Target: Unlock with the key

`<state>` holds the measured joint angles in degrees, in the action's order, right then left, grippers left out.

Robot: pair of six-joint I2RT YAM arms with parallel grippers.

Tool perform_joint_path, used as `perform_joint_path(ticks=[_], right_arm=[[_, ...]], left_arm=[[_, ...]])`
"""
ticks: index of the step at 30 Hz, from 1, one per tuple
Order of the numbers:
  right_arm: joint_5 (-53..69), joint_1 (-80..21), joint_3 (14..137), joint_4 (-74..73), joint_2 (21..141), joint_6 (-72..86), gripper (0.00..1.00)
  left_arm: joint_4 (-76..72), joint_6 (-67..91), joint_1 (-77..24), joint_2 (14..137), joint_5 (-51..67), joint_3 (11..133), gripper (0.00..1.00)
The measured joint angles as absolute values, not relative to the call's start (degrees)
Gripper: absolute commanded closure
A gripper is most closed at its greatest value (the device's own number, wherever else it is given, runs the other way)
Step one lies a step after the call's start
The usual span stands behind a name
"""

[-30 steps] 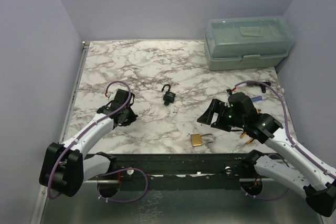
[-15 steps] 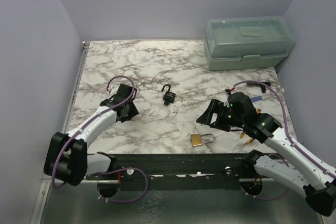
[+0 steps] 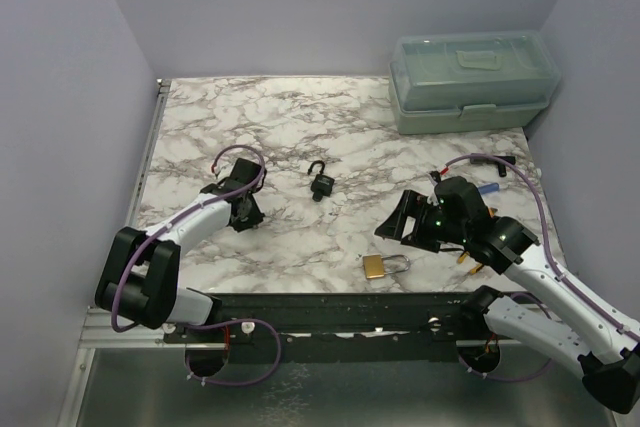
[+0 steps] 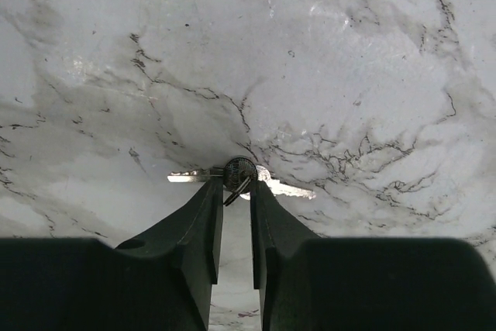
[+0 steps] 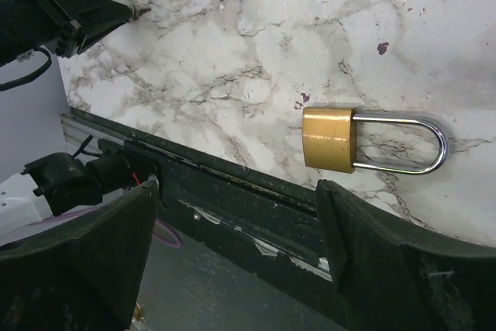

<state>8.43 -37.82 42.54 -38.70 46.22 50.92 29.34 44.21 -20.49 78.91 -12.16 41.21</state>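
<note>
A silver key (image 4: 186, 177) with a dark round head (image 4: 240, 172) lies flat on the marble, and a second silver blade (image 4: 291, 188) points right from the same head. My left gripper (image 4: 236, 185) is down at the table, its fingertips closed against the two sides of the head. From above, the left gripper (image 3: 245, 215) hides the key. A brass padlock (image 3: 383, 266) with its shackle closed lies near the front edge. My right gripper (image 5: 236, 190) hangs open just beside the brass padlock (image 5: 329, 139), holding nothing. A black padlock (image 3: 321, 180) with a raised shackle sits mid-table.
A pale green toolbox (image 3: 472, 80) stands at the back right. The dark front rail (image 3: 330, 309) runs along the table's near edge, under the right gripper. A small blue object (image 3: 488, 188) lies by the right arm. Purple walls close in on the left, back and right.
The left gripper has shifted a little to the right over the table, opened, and narrowed again around the key's head. The right arm and both padlocks have not moved.
</note>
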Motion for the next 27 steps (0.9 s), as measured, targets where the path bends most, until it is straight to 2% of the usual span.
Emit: perform_joint_path(ticks=[2, 3, 5, 12, 17, 27], right_arm=[[8.43, -37.82, 42.54, -38.72, 46.22, 50.92, 0.12], [8.43, -37.82, 42.54, -38.72, 46.22, 50.92, 0.12], [8.43, -37.82, 42.54, -38.74, 46.22, 50.92, 0.12], [8.45, -37.82, 42.48, -38.79, 46.00, 50.92, 0.12], [9.56, -37.82, 41.93, -38.35, 45.54, 50.83, 0.12], [15.03, -37.82, 36.93, -28.67, 46.24, 52.27, 0.13]], left_arm=[[28.69, 44.05, -20.64, 79.31, -11.94, 41.21, 0.82], [28.34, 43.94, -20.67, 79.64, -11.79, 41.21, 0.91], [27.83, 43.70, -20.75, 80.36, -11.51, 41.21, 1.00], [25.08, 42.37, -22.02, 80.60, -10.09, 41.25, 1.00], [24.97, 42.13, -26.70, 79.59, -7.44, 41.25, 1.00], [24.49, 46.30, -31.38, 67.16, 2.55, 38.96, 1.00]])
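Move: The keys lie right at the left fingertips, roughly 1 cm ahead and 1 cm below that hand, between its part-open fingers. Counted from the left hand, the open black lock lies about 9 cm ahead and 16 cm to the right, and the brass padlock some 10 cm back and 29 cm to the right. The right hand hangs about 15 cm above the padlock, which lies roughly 1 cm ahead and straight in line sideways. The left hand creeps about 1 cm forward while its fingers shut and pinch the keys off the marble, then sweeps some 10 cm to the right towards the brass padlock and the other hand, rising about 5 cm late and drawing a little back, the wrist swinging clockwise and rolling its left side down, each by 15 to 20 degrees. The right hand waits wide open above the padlock, then drifts about 2 cm left with a slight roll, touching nothing. ##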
